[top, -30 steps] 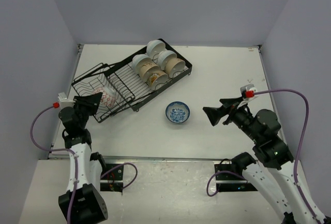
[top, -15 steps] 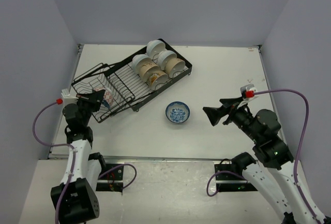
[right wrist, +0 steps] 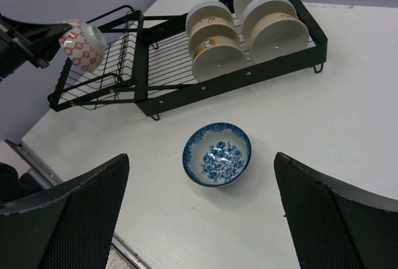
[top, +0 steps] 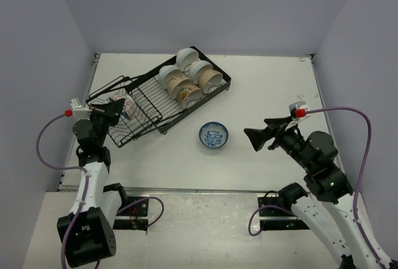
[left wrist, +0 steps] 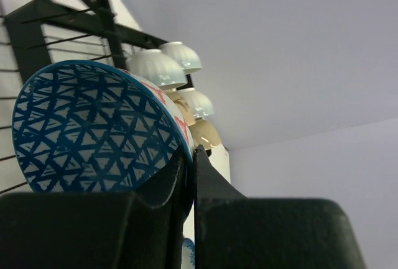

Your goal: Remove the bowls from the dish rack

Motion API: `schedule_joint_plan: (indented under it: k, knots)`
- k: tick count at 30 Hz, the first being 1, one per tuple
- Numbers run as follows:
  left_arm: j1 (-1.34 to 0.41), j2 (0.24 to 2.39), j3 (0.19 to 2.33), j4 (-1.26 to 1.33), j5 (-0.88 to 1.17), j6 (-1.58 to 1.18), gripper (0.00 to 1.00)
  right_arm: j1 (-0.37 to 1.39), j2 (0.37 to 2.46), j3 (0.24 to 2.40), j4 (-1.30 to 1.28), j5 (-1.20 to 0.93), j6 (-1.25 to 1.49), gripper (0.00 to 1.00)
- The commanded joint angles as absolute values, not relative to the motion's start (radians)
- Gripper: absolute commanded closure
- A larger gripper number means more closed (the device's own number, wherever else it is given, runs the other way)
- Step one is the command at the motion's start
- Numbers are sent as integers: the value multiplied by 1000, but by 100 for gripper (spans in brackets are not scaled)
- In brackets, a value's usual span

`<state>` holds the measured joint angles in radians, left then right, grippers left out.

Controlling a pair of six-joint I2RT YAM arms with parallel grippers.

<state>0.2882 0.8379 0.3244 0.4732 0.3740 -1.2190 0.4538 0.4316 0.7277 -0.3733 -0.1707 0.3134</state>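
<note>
The black wire dish rack [top: 149, 102] lies diagonally at the back left of the table. My left gripper [top: 117, 109] is shut on the rim of a bowl [top: 128, 104] with a red-patterned outside, held just above the rack's left section. In the left wrist view its blue triangle-patterned inside [left wrist: 93, 126] fills the left, with my left gripper [left wrist: 191, 155] pinching the rim. Several white and tan bowls [top: 188, 77] stand on edge in the rack's right section. A blue-and-white bowl [top: 213, 135] sits upright on the table. My right gripper [top: 256, 138] hovers open to its right, empty.
Seen from the right wrist, the rack [right wrist: 155, 73] runs across the top, the held red-patterned bowl [right wrist: 82, 43] at upper left and the blue-and-white bowl [right wrist: 217, 154] between my right fingers. Walls enclose the table on three sides. The table's near edge [right wrist: 74, 185] runs at lower left.
My left gripper has shut on the red-patterned bowl and raised it out of the rack's left section, toward the back. The right arm has not moved.
</note>
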Motion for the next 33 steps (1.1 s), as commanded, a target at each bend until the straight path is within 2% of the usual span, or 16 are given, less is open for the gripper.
schedule_joint_plan:
  k: [1, 7, 8, 10, 11, 12, 13, 15, 16, 20, 23, 29, 33]
  knots:
    - [267, 841, 442, 718, 428, -1235, 100, 457, 430, 723, -331, -164, 313, 1]
    - [207, 873, 593, 727, 474, -1152, 100, 459, 423, 727, -334, -164, 319, 1]
    - [186, 883, 683, 701, 501, -1111, 100, 457, 416, 729, -336, -163, 321, 1]
    - [71, 945, 806, 530, 511, -933, 100, 457, 405, 736, -344, -149, 327, 1]
    - [19, 975, 953, 443, 499, -855, 100, 459, 397, 742, -348, -134, 328, 1]
    - [-117, 1006, 1022, 260, 474, -704, 100, 459, 379, 747, -371, -89, 336, 1]
    - [-182, 1072, 1093, 176, 435, -637, 100, 459, 374, 779, -397, -48, 344, 1]
    - [-379, 1130, 1253, -51, 283, -472, 100, 459, 356, 828, -501, 64, 370, 1]
    - [-437, 1188, 1297, -101, 241, -430, 100, 459, 347, 874, -530, 169, 371, 1]
    - [-711, 1350, 1487, -305, -10, -260, 100, 457, 267, 946, -590, 320, 353, 1]
    - [-894, 1492, 1583, -466, -152, -198, 100, 459, 249, 1011, -653, 368, 318, 1]
    - [-1024, 1678, 1664, -570, -250, -150, 100, 459, 252, 1029, -687, 295, 270, 1]
    - [-1065, 1738, 1642, -624, -322, -141, 100, 459, 259, 1016, -696, 267, 255, 1]
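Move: The red-patterned bowl is already pinched by its rim in the left hand. The blue bowl on the table lies about 35 cm to that hand's right, 3 cm nearer the base and 18 cm below. In between stands the rack's near corner, roughly 16 cm right, 4 cm back and 16 cm down; the flowered bowl is some 26 cm right, 12 cm ahead and 11 cm lower. From the right hand, the blue bowl lies 9 cm ahead, 12 cm left and about 26 cm down. The red-patterned bowl, kept in the left hand's shut fingers, is swept up some 23 cm off the rack, about 39 cm to the right and down again to near its starting height, towards and over the blue bowl; the wrist rolls left side up and turns clockwise until the fingers slant down, forward and right. The right hand, empty and open, clears off rightward and up, slightly back, turning clockwise. ##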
